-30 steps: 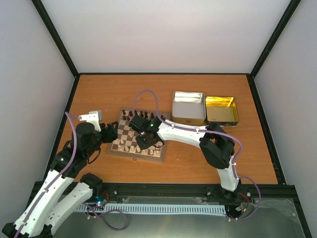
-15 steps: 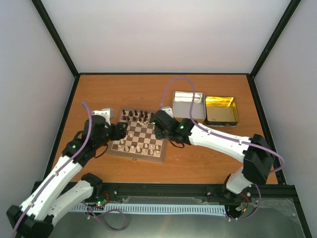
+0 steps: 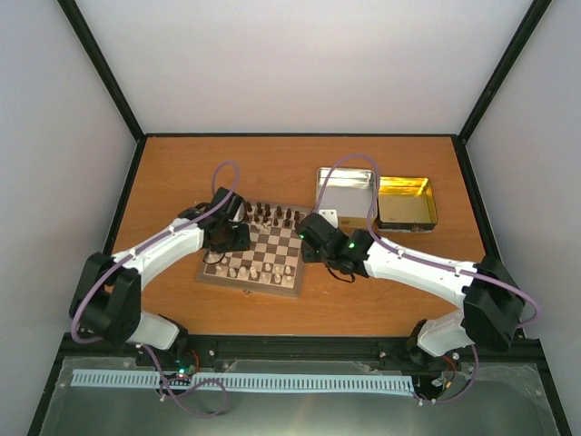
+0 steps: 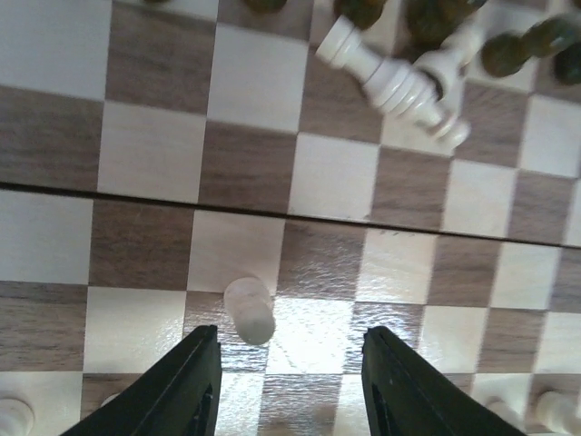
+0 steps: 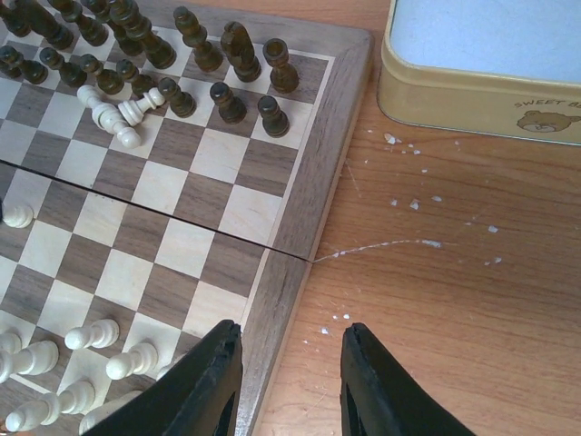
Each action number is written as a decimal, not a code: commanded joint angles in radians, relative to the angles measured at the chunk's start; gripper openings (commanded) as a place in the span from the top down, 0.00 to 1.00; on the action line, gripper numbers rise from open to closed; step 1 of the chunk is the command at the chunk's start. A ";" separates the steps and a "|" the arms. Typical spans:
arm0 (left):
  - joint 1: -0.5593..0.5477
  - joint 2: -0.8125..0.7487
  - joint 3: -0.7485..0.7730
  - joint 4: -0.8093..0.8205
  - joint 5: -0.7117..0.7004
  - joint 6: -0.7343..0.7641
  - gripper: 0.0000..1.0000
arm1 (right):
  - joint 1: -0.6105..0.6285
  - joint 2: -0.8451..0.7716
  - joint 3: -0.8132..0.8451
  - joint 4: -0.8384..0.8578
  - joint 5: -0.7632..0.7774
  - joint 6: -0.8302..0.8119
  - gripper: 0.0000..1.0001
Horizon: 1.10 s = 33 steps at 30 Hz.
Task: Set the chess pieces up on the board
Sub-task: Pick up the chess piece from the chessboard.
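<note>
The board (image 3: 251, 288) lies left of centre on the table. Dark chess pieces (image 3: 272, 216) crowd its far rows and cream ones (image 3: 245, 271) stand along its near rows. My left gripper (image 3: 228, 243) hovers over the board's left part. Its jaws (image 4: 289, 338) are open with nothing between them, and a cream pawn (image 4: 249, 309) stands just ahead of the left finger. Two cream pieces (image 4: 399, 86) lie toppled among the dark men (image 5: 227, 54). My right gripper (image 5: 290, 331) is open and empty over the board's right border (image 5: 300, 272).
A silver tin (image 3: 347, 195) and a gold tin (image 3: 406, 202) stand side by side at the back right of the table. The silver tin's wall (image 5: 472, 95) is close beyond the right gripper. Black frame posts and white walls bound the table.
The left arm swung in from the board's left edge to over its left squares, and its jaws narrowed. The right arm drew back from the board's middle to its right edge.
</note>
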 commanded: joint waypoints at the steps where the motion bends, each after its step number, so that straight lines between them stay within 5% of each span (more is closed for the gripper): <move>1: 0.006 0.058 0.061 -0.064 0.000 0.037 0.59 | -0.006 -0.039 -0.033 0.052 0.008 0.021 0.69; 19: 0.007 0.152 0.099 -0.083 -0.083 0.054 0.92 | -0.007 -0.046 -0.064 0.074 -0.008 0.018 0.69; 33: 0.006 0.060 0.059 -0.183 -0.023 0.130 0.92 | -0.008 -0.018 -0.059 0.088 -0.036 0.020 0.69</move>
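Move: The white pawn standing alone in the third file lies almost under the left hand, about 1 cm to its left and 4 cm below. The lying white piece is some 7 cm ahead and 4 cm to the right, 5 cm down. The nearest standing white pawn is about 3 cm back and 4 cm left; the edge pawn beyond it is 3 cm back and 6 cm left. From the right hand the lone pawn lies roughly 15 cm left, 4 cm ahead and 9 cm below. The left hand's fingers close on the lone white pawn and pinch it by its upper part. To get there the hand sinks about 3 cm, easing a centimetre left and tilting some 10 degrees as the gap shuts. Still gripping, it then rises and draws back towards the near edge, about 1.5 cm each way. ##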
